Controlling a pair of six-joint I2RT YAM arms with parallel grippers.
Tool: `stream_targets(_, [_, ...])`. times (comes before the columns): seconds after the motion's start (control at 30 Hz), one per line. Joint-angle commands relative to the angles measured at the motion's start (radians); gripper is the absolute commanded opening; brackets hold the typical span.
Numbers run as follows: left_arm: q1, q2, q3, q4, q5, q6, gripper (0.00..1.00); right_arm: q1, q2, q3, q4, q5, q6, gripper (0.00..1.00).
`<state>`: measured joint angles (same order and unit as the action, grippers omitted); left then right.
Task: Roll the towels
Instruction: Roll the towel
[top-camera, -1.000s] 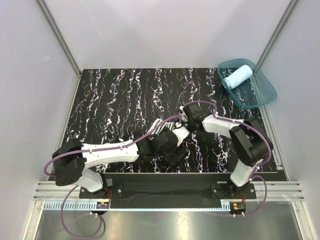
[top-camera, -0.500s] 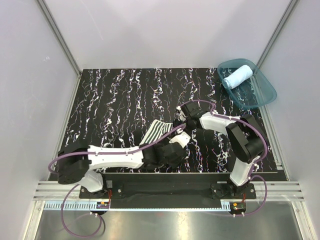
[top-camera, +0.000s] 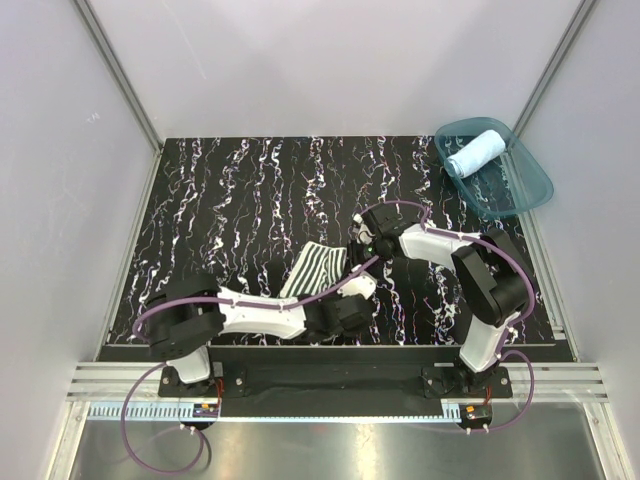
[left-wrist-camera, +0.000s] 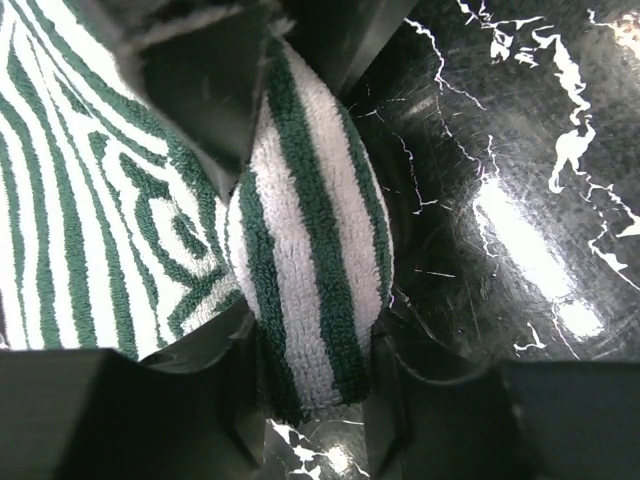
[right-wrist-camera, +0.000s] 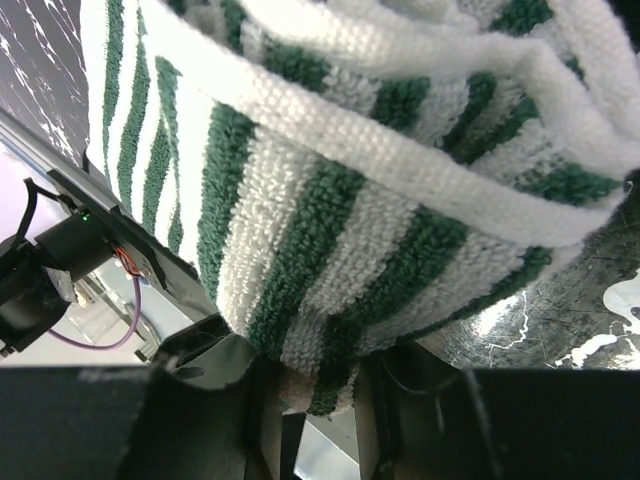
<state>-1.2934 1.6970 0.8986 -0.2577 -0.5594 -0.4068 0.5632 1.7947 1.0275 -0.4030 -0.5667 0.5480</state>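
Observation:
The dark green-and-white striped towel (top-camera: 318, 268) lies near the table's front middle, partly rolled. In the left wrist view a thick rolled fold of the striped towel (left-wrist-camera: 310, 290) fills the gap between my left gripper (left-wrist-camera: 312, 400) fingers, which press on both its sides. My left gripper (top-camera: 338, 292) sits at the towel's near right edge. My right gripper (top-camera: 358, 243) is at its far right corner, shut on the striped towel's edge (right-wrist-camera: 330, 300), which hangs down from the right gripper (right-wrist-camera: 310, 390). The light blue towel (top-camera: 476, 153) lies rolled in the tub.
A translucent teal tub (top-camera: 530, 185) stands at the back right corner of the black marbled table (top-camera: 230, 200). Grey walls enclose the table on three sides. Both arm bases and their purple cables sit along the near rail (top-camera: 330, 380).
My left arm has drawn back toward the near edge, and its gripper has gone from wide open to shut on the towel's fold. More of the striped towel shows. The right gripper has barely moved.

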Motion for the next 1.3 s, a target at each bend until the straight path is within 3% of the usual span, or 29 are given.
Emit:
stream_targets(0.0, [0.051, -0.033, -0.065, 0.133, 0.133, -0.004, 0.30, 0.018, -0.012, -0.004, -0.083, 0.013, -0.006, 0.30])
stream_targets(0.13, [0.111, -0.083, -0.139, 0.205, 0.242, 0.010, 0.30, 0.020, -0.023, 0.013, -0.109, 0.059, -0.005, 0.64])
stream_targets(0.37, [0.157, -0.126, -0.199, 0.255, 0.326, 0.005, 0.32, 0.009, -0.092, 0.106, -0.230, 0.327, 0.012, 0.93])
stream_targets(0.47, [0.178, -0.143, -0.220, 0.288, 0.349, 0.000, 0.32, -0.029, -0.139, 0.138, -0.269, 0.453, 0.044, 1.00])
stream_targets(0.73, [0.238, -0.209, -0.289, 0.354, 0.429, -0.016, 0.32, -0.151, -0.299, 0.132, -0.212, 0.539, 0.119, 1.00])
stream_targets(0.9, [0.386, -0.278, -0.400, 0.514, 0.671, -0.088, 0.34, -0.151, -0.452, -0.010, -0.027, 0.417, 0.135, 1.00])
stream_targets(0.97, [0.425, -0.277, -0.420, 0.573, 0.768, -0.105, 0.28, -0.148, -0.468, -0.061, 0.003, 0.355, 0.132, 1.00])
stream_targets(1.27, [0.641, -0.137, -0.469, 0.791, 1.125, -0.309, 0.25, -0.043, -0.483, -0.260, 0.255, 0.223, 0.159, 0.98])
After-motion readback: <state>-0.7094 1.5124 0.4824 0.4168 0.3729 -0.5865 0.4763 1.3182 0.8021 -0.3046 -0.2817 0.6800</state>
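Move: The folded striped towel lies flat, its middle about 5 cm ahead and 5 cm left of the left hand, which already pinches its near right end. From the right hand, still shut on the towel's far right edge, that middle is some 8 cm left, 3 cm back and a couple of cm lower. The rolled white towel in the blue tub is roughly 25 cm to the right hand's right and 21 cm farther out. The striped towel's near end stays pinched in the left fingers as that hand eases about 4 cm forward and slightly left, its wrist rolling some 50 degrees so the fingers swing round to point rightward and down. The right hand opens wide and lets go of the far edge, swings right, up and forward away from the towel, then turns back towards it, sinking, still open, fingertips tipped upward and turned clockwise. ##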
